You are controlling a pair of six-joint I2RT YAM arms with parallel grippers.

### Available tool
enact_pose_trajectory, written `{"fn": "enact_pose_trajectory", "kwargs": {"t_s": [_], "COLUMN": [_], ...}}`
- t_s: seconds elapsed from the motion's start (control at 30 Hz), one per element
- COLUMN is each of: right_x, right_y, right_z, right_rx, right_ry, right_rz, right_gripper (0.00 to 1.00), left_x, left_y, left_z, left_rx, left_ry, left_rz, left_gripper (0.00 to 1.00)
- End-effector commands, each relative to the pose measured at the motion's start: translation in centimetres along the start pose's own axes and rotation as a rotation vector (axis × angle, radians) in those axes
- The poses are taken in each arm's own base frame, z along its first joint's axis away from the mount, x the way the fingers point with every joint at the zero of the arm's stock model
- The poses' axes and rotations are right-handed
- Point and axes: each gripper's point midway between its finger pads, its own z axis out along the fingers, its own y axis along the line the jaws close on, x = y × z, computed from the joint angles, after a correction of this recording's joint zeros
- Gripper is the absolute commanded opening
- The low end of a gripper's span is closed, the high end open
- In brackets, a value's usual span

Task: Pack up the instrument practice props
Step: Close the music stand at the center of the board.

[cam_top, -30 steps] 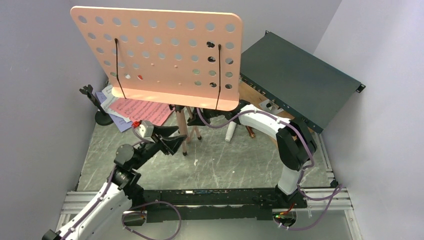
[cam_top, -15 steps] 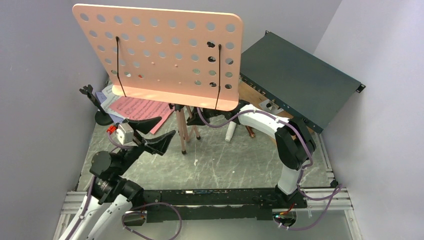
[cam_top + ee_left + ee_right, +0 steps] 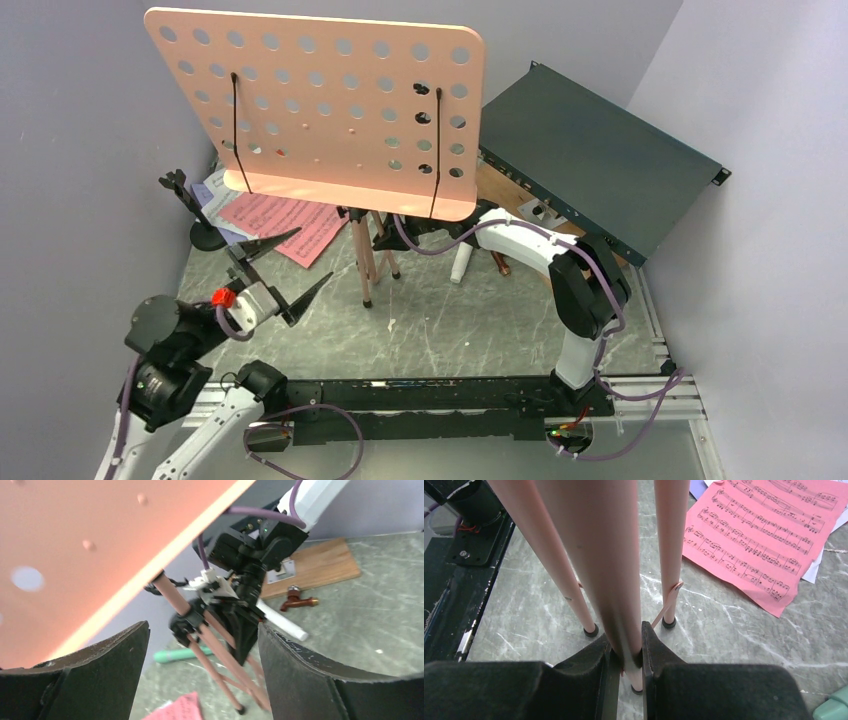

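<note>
The pink perforated music tripod [image 3: 320, 110] stands at the back of the table on thin pink legs [image 3: 365, 270]. My right gripper [image 3: 626, 655] is shut on one leg high up, well above its foot; in the top view the gripper [image 3: 388, 240] is partly hidden under the desk plate. Left of the legs my left gripper [image 3: 314, 253] is wide open and holds nothing, with the tripod hub [image 3: 187, 622] ahead of it. A pink sheet-music page [image 3: 285, 220] lies over lavender and white pages [image 3: 215, 190]. A green microphone [image 3: 180, 654] and a white microphone [image 3: 462, 262] lie on the table.
A black microphone mount [image 3: 195, 215] stands at the far left by the wall. A large dark green box [image 3: 590, 155] leans at the back right over a wooden board [image 3: 320, 565]. A small copper fitting [image 3: 299, 601] lies beside the board. Walls close in on both sides.
My left gripper has opened wider and drawn back, left and nearer, away from the tripod legs. The stand and the right arm have not moved.
</note>
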Motion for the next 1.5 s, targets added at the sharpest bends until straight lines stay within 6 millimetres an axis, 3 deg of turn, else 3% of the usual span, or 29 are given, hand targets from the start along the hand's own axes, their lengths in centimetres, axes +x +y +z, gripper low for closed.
{"fn": "enact_pose_trajectory", "kwargs": {"t_s": [0.0,0.13,0.3,0.47,0.6,0.73,1.03,1.23,1.3,1.47], "right_x": [2.1,2.2,2.4,2.3,2.3,2.3,0.6,0.0,-0.1,-1.3], "right_y": [2.2,2.2,2.2,2.2,2.3,2.4,3.6,3.8,3.9,3.6], "right_z": [0.5,0.6,0.7,0.6,0.6,0.7,0.7,0.8,0.7,0.3], "right_rx": [-0.078,-0.080,-0.086,-0.086,-0.091,-0.101,-0.179,-0.195,-0.196,-0.188], "right_ry": [0.052,0.054,0.058,0.058,0.058,0.056,0.000,-0.015,-0.015,-0.016], "right_rz": [0.188,0.192,0.196,0.192,0.196,0.205,0.269,0.284,0.284,0.283], "right_gripper": [0.00,0.00,0.00,0.00,0.00,0.00,0.00,0.00,0.00,0.00], "left_x": [-0.9,-2.5,-1.6,-1.2,-0.1,0.3,1.3,2.7,2.7,0.2], "left_y": [0.2,1.6,3.8,5.3,5.7,6.4,7.9,8.6,8.5,10.6], "left_z": [0.0,1.7,4.8,6.4,6.9,7.0,7.4,8.2,8.5,8.5], "left_rx": [0.096,0.108,0.130,0.121,0.127,0.096,0.048,0.031,0.037,-0.107], "left_ry": [0.031,0.003,0.092,0.129,0.162,0.169,0.200,0.230,0.230,0.225], "left_rz": [0.285,0.409,0.495,0.572,0.604,0.672,0.837,0.919,0.906,0.664], "left_gripper": [0.84,0.86,0.79,0.71,0.64,0.49,0.38,0.17,0.01,0.00]}}
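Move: The middle of the music stand board's lower edge is about 9 cm ahead of the open left hand, 1 cm to its right and 3 cm above it. The stand's post, in the right gripper, is some 14 cm ahead, 8 cm right and 21 cm below; the red sheet music is about 21 cm ahead, 11 cm left and 40 cm below. From the right hand, the board's edge is some 5 cm back, 7 cm left and 24 cm above. The left fingers shut on the lower edge of the board near its middle and pinch it between their tips. To get there the left hand lifts about 4 cm, swings forward to the board, then creeps on as the gap closes, some 12 cm forward in all, while the wrist rolls about 50 degrees around the line of the fingers. The right gripper keeps its hold on the post, tipping slightly late on. ##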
